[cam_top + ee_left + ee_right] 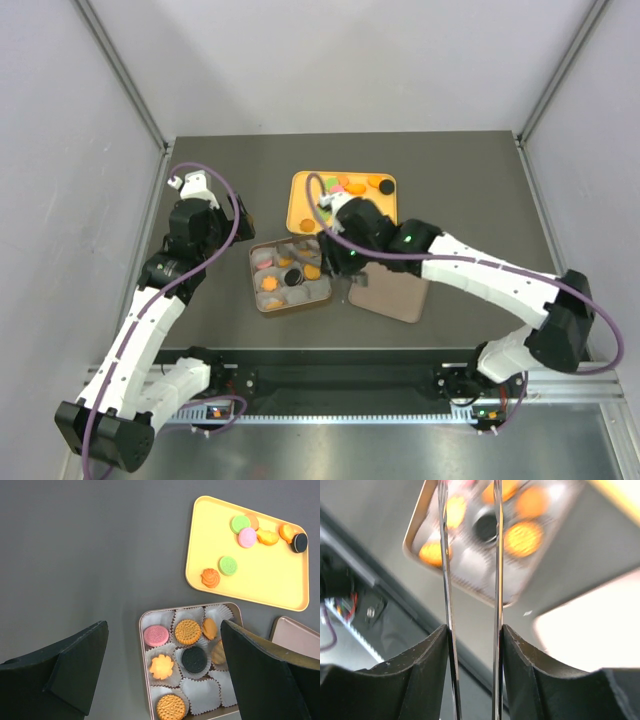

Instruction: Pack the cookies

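Observation:
Several cookies (194, 659) sit in white paper cups inside an open tin box (142, 655): pink, black and orange ones. More cookies (228, 565) lie loose on a yellow tray (192, 555) behind it. My left gripper (163, 627) hangs open over the bare table off the box's back left corner, holding nothing. My right gripper (472, 630) is shut on a pair of thin metal tongs (497, 580). The tong blades stand apart with nothing between them, pointing at the box (420, 515). In the top view the right gripper (328, 243) hovers at the box's far right corner.
A pinkish box lid (390, 292) lies flat on the table right of the box. The yellow tray (300, 205) sits just behind the box. Grey walls close in the dark table on three sides. The left arm (150, 320) stays left of the box.

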Robot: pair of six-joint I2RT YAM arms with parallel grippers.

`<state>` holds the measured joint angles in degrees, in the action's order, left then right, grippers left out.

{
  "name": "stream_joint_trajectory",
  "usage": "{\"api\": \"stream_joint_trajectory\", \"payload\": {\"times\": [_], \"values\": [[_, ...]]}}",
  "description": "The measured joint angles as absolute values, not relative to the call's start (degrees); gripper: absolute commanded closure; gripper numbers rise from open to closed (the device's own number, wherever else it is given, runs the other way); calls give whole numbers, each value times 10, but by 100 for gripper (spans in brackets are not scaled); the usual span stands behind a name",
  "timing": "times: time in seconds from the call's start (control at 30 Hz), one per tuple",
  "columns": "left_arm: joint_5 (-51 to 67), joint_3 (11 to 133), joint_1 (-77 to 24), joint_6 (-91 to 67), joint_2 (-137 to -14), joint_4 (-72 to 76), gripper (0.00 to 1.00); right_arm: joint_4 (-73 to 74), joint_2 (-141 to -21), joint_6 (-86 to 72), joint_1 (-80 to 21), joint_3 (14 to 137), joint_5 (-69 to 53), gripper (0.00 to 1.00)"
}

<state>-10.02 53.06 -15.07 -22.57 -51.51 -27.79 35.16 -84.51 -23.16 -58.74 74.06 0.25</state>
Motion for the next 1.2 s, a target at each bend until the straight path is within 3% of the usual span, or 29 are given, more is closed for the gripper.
{"api": "stream_joint_trajectory", "payload": {"times": [0.23, 0.43, 0.83, 1.2], "values": [[-100, 531, -150, -226, -515, -278, 1, 364, -798, -199, -460, 770, 16, 55], [-98, 531, -150, -226, -515, -277, 1, 369, -850, -169, -390, 798, 41, 55], [-99, 530, -149, -226, -516, -274, 1, 372, -1075, -124, -358, 952, 95, 54], [-98, 528, -147, -226, -519, -274, 1, 385, -1116, -115, -358, 995, 111, 53]]}}
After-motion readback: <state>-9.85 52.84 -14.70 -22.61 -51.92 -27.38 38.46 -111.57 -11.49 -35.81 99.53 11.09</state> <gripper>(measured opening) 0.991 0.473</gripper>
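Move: The right hand, gripping the empty tong blades, has the cookie cluster (pink, green, orange) in the yellow tray about 29 cm ahead and 4 cm to its right, some 15 cm below. From the hand at that height, the lone green cookie lies 21 cm ahead and 2 left, the swirl cookie 18 ahead and 6 left, the black cookie 29 ahead and 16 right. From the left hand the cluster is about 19 cm ahead, 22 right and 20 below. The right arm swings away from the cookie box and out over the yellow tray, going forward about 23 cm and some 8 cm to the right, first rising roughly 5 cm and then sinking about 8 cm towards the cookie cluster before easing to a stop. On the way the wrist turns about 20 degrees clockwise and its left side dips some 15 degrees, while the fingers keep their half-open hold on the tongs with the blades apart and empty, their ends coming close over the cluster's pink and orange cookies, where contact can't be made out. ##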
